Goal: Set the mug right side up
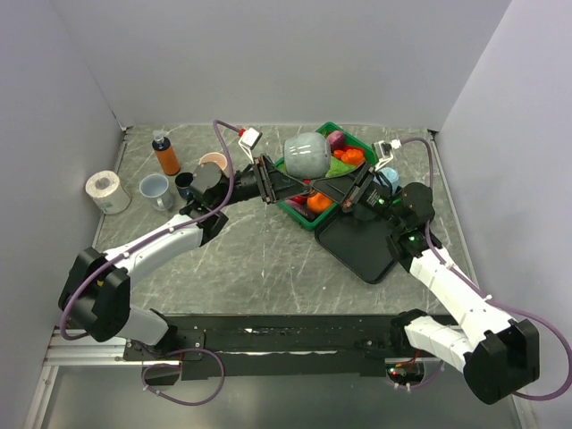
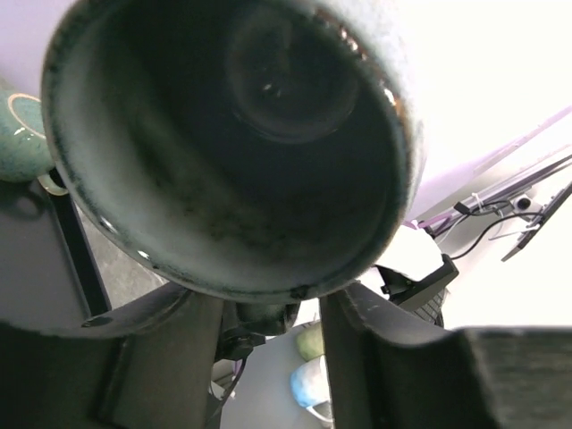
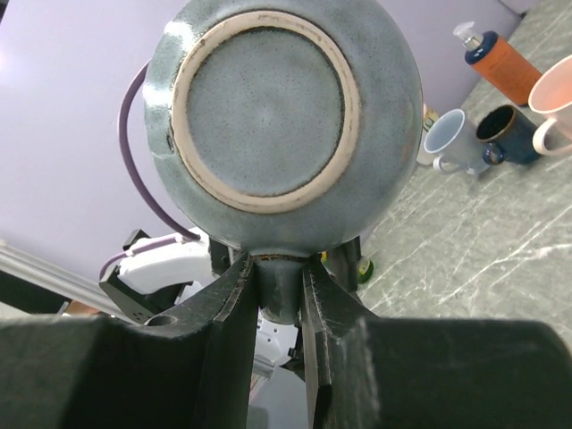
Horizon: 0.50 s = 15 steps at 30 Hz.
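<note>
A grey-green glazed mug hangs in the air over the green basket, lying on its side with its handle pointing down. My right gripper comes in from the right and is shut on the handle. The right wrist view shows the mug's round base above my right gripper. In the left wrist view the mug's dark open mouth faces the camera. My left gripper stands open under the rim, its fingers on either side of the handle. From above, the left gripper meets the mug from the left.
A green basket of toy fruit sits under the mug, with a black tray in front of it. At the left stand a pale blue mug, a dark mug, a pink cup, an orange bottle and a paper roll.
</note>
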Tool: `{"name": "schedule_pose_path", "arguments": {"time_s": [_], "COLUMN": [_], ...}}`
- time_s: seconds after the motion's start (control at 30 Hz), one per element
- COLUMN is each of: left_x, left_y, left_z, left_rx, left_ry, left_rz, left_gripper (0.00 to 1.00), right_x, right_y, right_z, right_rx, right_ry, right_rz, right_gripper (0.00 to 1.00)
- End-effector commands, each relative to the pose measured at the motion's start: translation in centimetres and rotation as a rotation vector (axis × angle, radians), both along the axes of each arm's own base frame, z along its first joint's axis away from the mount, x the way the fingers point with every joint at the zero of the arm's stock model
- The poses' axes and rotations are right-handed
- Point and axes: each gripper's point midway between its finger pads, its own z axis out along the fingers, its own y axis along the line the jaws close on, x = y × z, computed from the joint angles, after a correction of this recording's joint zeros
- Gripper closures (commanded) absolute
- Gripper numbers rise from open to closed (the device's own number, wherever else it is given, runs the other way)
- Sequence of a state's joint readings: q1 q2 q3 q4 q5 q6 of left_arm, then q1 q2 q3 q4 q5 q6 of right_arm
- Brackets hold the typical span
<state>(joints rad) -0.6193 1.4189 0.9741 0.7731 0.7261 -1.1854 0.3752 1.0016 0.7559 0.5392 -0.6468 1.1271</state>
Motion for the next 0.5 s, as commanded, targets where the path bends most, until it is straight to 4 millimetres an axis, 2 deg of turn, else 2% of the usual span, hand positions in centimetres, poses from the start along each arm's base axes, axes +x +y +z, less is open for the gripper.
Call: {"name": "schedule_pose_path", "arguments": {"time_s": [0.0,0.13,0.23,0.27,0.37,0.47], "left_x": [-1.0,-0.7,-0.5,-0.5,-0.3,0.1], "left_y": [0.3,0.2,0.2,0.3,0.3,0.7], "left_z": [3.6,3.4,3.2,3.3,3.1,3.0], "left_rx": [-0.106,-0.097,-0.086,-0.085,-0.062,-0.039], "left_ry": [-0.105,-0.098,-0.099,-0.104,-0.112,-0.121], "left_rz": [-0.004,0.002,0.013,0.021,0.048,0.093], "left_gripper": [0.54,0.68,0.85,0.97,0.99,0.99], "right_x": [-1.9,-1.7,-1.7,-1.6,-1.4,-1.4], "right_y": [0.2,0.3,0.3,0.3,0.3,0.1], "right_z": [2.3,1.8,1.5,1.4,1.0,0.8], "right_rx": [0.031,0.023,0.015,0.009,-0.013,-0.026], "right_ry": [-0.161,-0.155,-0.150,-0.146,-0.140,-0.147], "right_rz": [0.034,0.031,0.029,0.023,0.016,0.001], "right_gripper": [1.00,1.00,1.00,1.00,1.00,0.81]}}
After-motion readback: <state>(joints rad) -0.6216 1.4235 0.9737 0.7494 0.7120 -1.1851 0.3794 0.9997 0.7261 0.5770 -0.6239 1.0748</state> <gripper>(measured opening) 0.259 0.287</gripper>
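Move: The mug hangs on its side, gripped by the right hand at its handle, mouth towards the left hand; its body is about 6 cm ahead of the left hand and level with it, and the handle is already between the left hand's open fingers. The vegetable basket lies roughly 11 cm ahead, 3 cm right and 32 cm below; the black tray 12 cm right, 2 cm back and 35 cm below. From the right hand, the mug is also about 6 cm ahead, level. Hold the left gripper where it is around the mug's handle and shut its fingers from about half open to a quarter, until they pinch the handle from the mouth side. Keep the right gripper closed on the same handle, with only a slight tip upward of a few degrees, and let both hands sink together about half a centimetre at the end. ##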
